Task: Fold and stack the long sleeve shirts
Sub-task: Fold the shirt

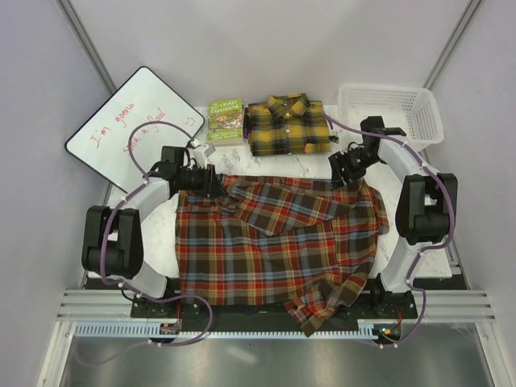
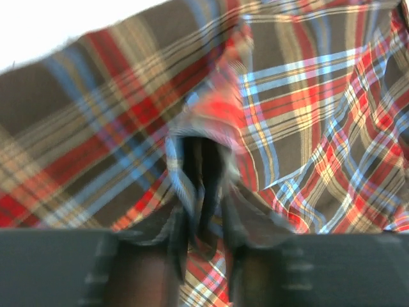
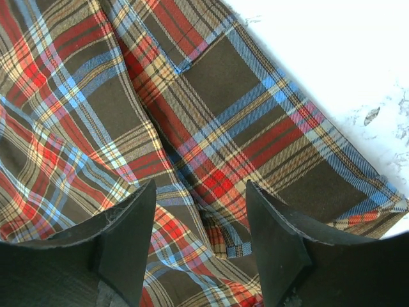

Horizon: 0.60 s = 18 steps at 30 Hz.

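Note:
The red-brown plaid long sleeve shirt (image 1: 278, 242) lies spread over the table, one corner hanging off the front edge. The yellow and black long sleeve shirt (image 1: 286, 125) sits folded at the back. My left gripper (image 1: 216, 184) is at the red-brown shirt's back left corner. The left wrist view is blurred: the left gripper (image 2: 204, 211) has its jaws slightly apart, and a raised ridge of plaid cloth (image 2: 211, 128) stands between and just beyond them. My right gripper (image 1: 343, 173) hovers over the shirt's back right part. In the right wrist view the right gripper (image 3: 200, 188) is open above the flat cloth (image 3: 255, 121), holding nothing.
A small green book (image 1: 226, 119) lies left of the yellow shirt. A white basket (image 1: 391, 113) stands at the back right and a whiteboard (image 1: 133, 129) leans at the back left. Bare white tabletop (image 3: 332, 57) shows beside the shirt's edge.

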Each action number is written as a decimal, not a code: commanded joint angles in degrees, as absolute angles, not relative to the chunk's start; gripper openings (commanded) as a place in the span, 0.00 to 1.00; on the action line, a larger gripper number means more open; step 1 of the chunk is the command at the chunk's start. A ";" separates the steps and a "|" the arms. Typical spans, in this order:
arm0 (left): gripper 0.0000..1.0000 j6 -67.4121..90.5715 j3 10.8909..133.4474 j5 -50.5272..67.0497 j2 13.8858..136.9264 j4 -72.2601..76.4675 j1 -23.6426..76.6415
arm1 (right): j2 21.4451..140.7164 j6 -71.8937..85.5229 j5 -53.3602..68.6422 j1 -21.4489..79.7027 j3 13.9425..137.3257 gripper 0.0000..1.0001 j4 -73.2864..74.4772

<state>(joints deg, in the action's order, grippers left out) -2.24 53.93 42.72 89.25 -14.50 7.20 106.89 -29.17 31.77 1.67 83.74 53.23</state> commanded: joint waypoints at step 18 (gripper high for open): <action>0.68 -6.50 51.06 41.50 89.03 -18.54 -2.99 | 105.03 -34.63 29.09 6.41 82.27 0.70 58.09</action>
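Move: The left hand still has the crossing sleeve's cuff between its opening fingers; the place it is bound for, the far left part of the shirt, lies about 7 cm to its left, level with it in reach and some 4 cm below. The book stands roughly 27 cm ahead and 2 cm right, the folded yellow shirt 26 cm ahead and 25 cm right. From the right hand, that far left part is about 53 cm left, 2 cm back and 3 cm below. Leftward along the far side of the shirt, the left hand draws about 7 cm towards its left edge, sinking some 2 cm and turning about 10 degrees counter-clockwise, then eases slightly back right. Its fingers spread from part-open to well open and let go of the cuff. The empty right hand, open over the far right part, edges about 2 cm back. ##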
